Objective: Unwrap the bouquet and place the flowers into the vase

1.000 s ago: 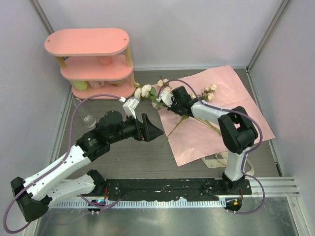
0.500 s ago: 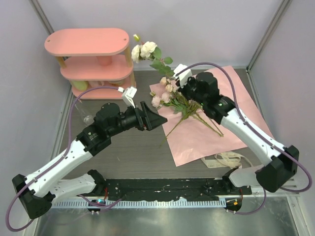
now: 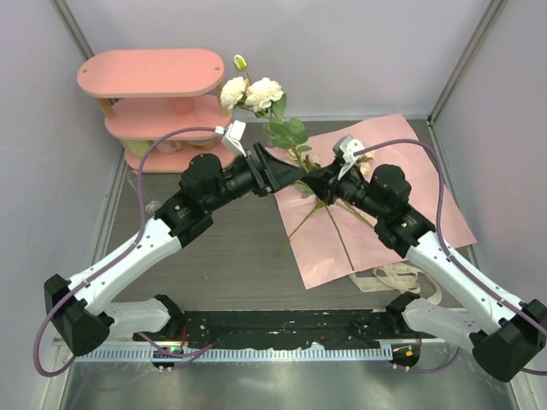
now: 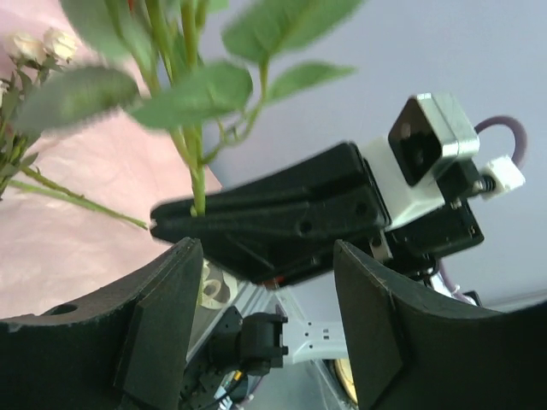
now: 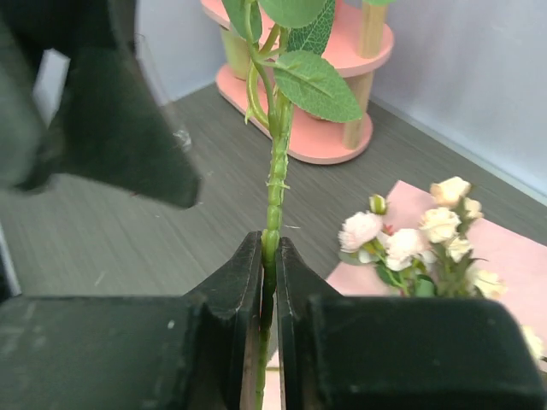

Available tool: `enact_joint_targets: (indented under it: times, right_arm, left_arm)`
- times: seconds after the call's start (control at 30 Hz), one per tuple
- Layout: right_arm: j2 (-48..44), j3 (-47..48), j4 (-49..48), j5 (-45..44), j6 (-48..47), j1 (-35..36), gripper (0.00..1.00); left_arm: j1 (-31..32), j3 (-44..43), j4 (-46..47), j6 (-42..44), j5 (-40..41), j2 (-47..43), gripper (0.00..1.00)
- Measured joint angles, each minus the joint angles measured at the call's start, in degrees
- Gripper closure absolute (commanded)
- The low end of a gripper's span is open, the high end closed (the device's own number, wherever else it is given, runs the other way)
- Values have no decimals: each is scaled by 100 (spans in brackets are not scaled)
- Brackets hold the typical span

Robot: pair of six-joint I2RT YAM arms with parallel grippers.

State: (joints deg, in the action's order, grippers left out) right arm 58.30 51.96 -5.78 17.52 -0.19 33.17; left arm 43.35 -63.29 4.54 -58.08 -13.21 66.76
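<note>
My right gripper (image 3: 318, 183) (image 5: 272, 248) is shut on the green stem (image 5: 275, 171) of a rose sprig and holds it upright. Its cream blooms (image 3: 253, 92) stand high over the table's back, by the shelf. My left gripper (image 3: 286, 173) (image 4: 265, 316) is open and points at the right gripper's fingers, close to the stem (image 4: 198, 184) but not around it. The other flowers (image 5: 402, 243) lie on the opened pink wrapping paper (image 3: 410, 162), their stems (image 3: 338, 231) fanned toward the front. The clear glass vase (image 3: 151, 207) stands at the left, half hidden by my left arm.
A pink three-tier shelf (image 3: 162, 77) with cups on it stands at the back left. The cream ribbon (image 3: 395, 278) lies coiled at the paper's near edge. Grey walls close in the left, right and back sides.
My right arm lifted one rose sprig off the paper and swung it upright toward the middle. My left gripper moved right and back to meet it, its jaws narrowing a little.
</note>
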Motion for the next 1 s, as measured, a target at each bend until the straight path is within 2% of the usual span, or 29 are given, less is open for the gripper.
enact_joint_targets:
  times: [0.17, 0.37, 0.5, 0.67, 0.7, 0.73, 0.77, 0.83, 0.87, 0.9, 0.93, 0.97, 1.0]
  right_arm:
    - [-295, -299, -269, 367, 326, 0, 99]
    - [-487, -323, -529, 619, 516, 0, 99]
    - [-496, -365, -732, 813, 686, 0, 99]
    - [-496, -470, -796, 927, 866, -2, 99]
    - [-496, -479, -796, 953, 907, -2, 99]
    - [-496, -485, -796, 966, 929, -2, 99]
    - [-496, -496, -791, 990, 968, -2, 97]
    - [-492, -516, -776, 1012, 1032, -2, 80]
    - [-492, -520, -782, 1021, 1082, -2, 62]
    - [-496, -520, -791, 1010, 1119, -2, 47]
    - [-496, -520, -798, 997, 1182, 0, 26]
    - [-511, -520, -800, 957, 1231, 7, 11]
    - [-546, -520, -769, 905, 1261, 11, 11]
  left_arm:
    - [0, -308, -26, 50, 197, 306, 40]
    - [11, -367, -66, 131, 341, 341, 41]
    - [44, -411, -72, 149, 365, 413, 46]
    - [96, -597, -50, 166, 315, 645, 62]
    - [114, -623, -37, 170, 306, 693, 67]
    - [127, -632, -20, 162, 289, 728, 77]
    - [140, -636, 2, 179, 267, 765, 82]
    - [157, -656, 37, 190, 249, 796, 96]
    - [166, -667, 17, 284, 264, 798, 100]
    - [168, -678, -11, 337, 264, 798, 99]
    - [168, -702, -61, 422, 273, 798, 100]
    - [168, -732, -175, 514, 328, 789, 100]
    - [168, -791, -391, 682, 420, 772, 100]
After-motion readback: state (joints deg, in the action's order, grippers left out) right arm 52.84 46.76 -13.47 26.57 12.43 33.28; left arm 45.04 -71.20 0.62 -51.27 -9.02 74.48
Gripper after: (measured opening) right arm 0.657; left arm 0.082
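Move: The held flower's stem, above the right fingers' grip, stands about 5 cm ahead of the left hand point and 3 cm to its right, at finger height. From the right hand, which still pinches the stem lower down, the left gripper it is bringing the stem to lies some 5 cm back, 3 cm left and 5 cm above. The loose flowers lie about 22 cm ahead of the right hand, 10 cm to its right and 28 cm below. Drawing back about 4.5 cm and rising some 2 cm with a turn of roughly 15 degrees, the right hand brings the stem to the left gripper. The left eases forward and right, around 2.5 cm each way, and shuts its fingers on the leafy stem above the right grip; only then do the right fingers open and let go. ##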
